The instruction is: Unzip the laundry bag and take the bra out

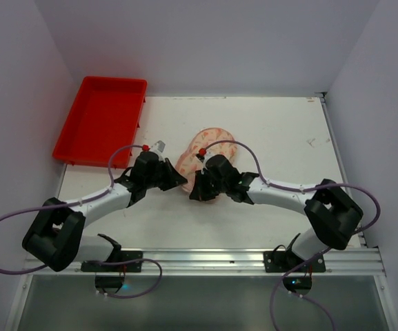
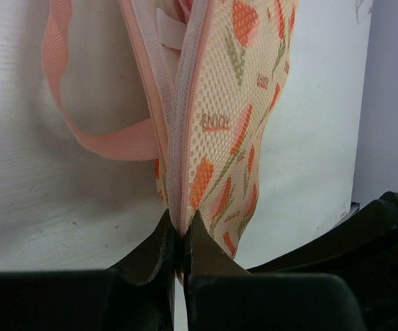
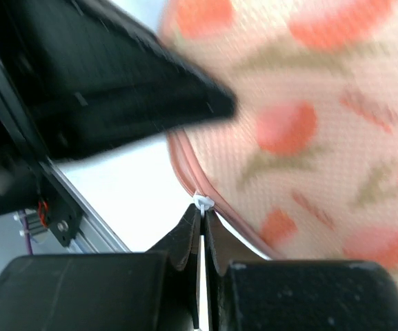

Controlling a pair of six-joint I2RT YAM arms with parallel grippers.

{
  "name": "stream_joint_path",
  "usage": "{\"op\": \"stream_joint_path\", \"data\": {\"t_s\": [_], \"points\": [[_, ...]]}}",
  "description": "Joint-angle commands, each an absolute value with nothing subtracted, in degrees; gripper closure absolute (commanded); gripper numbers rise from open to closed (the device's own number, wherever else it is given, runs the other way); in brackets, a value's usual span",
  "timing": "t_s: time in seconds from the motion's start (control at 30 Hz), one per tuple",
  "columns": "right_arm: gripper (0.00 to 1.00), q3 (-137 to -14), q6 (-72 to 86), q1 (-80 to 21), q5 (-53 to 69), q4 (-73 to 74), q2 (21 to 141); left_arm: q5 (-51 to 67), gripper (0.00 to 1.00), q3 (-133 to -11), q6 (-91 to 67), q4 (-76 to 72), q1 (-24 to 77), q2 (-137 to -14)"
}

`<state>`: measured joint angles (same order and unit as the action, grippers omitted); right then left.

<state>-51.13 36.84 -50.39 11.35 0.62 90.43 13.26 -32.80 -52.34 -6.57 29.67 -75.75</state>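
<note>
The laundry bag [image 1: 207,146], cream mesh with an orange-pink tulip print and a pink edge, lies at the table's middle, just beyond both grippers. My left gripper [image 2: 181,224] is shut on the bag's pink zip edge [image 2: 178,138] at its near end. My right gripper [image 3: 202,210] is shut on the small white zipper pull [image 3: 202,202] at the bag's pink rim. In the top view the left gripper [image 1: 180,181] and the right gripper [image 1: 196,187] almost meet. The zip is parted at the far end, and a pale pink band [image 2: 170,31] shows inside. I cannot tell whether that band is the bra.
A red tray [image 1: 102,121] sits at the far left corner of the white table [image 1: 288,138]. A pink strap loop [image 2: 95,141] hangs to the left of the bag. The left arm's black body [image 3: 102,76] fills the upper left of the right wrist view.
</note>
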Motion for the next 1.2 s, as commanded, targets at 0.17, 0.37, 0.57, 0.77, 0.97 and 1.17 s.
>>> {"op": "stream_joint_path", "data": {"t_s": [0.17,0.37,0.57,0.77,0.97,1.17], "points": [[1.00,-36.84,36.04,-40.88,11.24,7.12,73.32,23.98,1.00,-34.28,-49.22,-7.56,22.77,-70.76],[1.00,-34.10,33.58,-34.81,11.07,10.46,69.08,34.09,1.00,-32.27,-46.58,-6.06,21.62,-69.26],[1.00,-35.07,32.61,-34.19,16.07,8.36,73.74,29.62,1.00,-24.11,-46.23,-4.13,21.62,-64.61],[0.54,-35.68,31.73,-34.98,16.78,10.98,71.02,26.82,0.25,-20.56,-46.67,-0.65,21.62,-58.72],[0.04,-37.96,29.97,-35.33,14.68,18.88,63.29,14.51,0.00,-30.82,-42.63,12.11,21.53,-55.20],[0.01,-41.39,28.21,-35.33,10.38,23.20,55.65,15.28,0.02,-38.83,-41.84,8.01,21.53,-64.49]]}}
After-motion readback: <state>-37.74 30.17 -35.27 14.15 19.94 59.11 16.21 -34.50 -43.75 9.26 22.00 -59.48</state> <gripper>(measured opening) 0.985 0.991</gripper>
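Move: The right fingers already pinch the zip pull. The laundry bag's near right corner, where the pull is being taken, lies about 9 cm to that hand's right, about level fore and aft, some 4 cm lower; the bag's middle is roughly 14 cm ahead and 4 right. The left hand grips the zip edge: from it the pull is about 6 cm back and 4 right, the bag's middle some 9 ahead and 8 right, 5 lower. Still pinching the zip pull, the right hand drags it some 11 cm right along the bag's near end, turning slightly clockwise, while the left keeps its grip on the zip edge and lifts about 4 cm. The left then draws back and down about 5 cm while drifting left, and the right dips 2 cm; both open wide, let go and rise 5 to 6 cm, the left also coming forward again. ##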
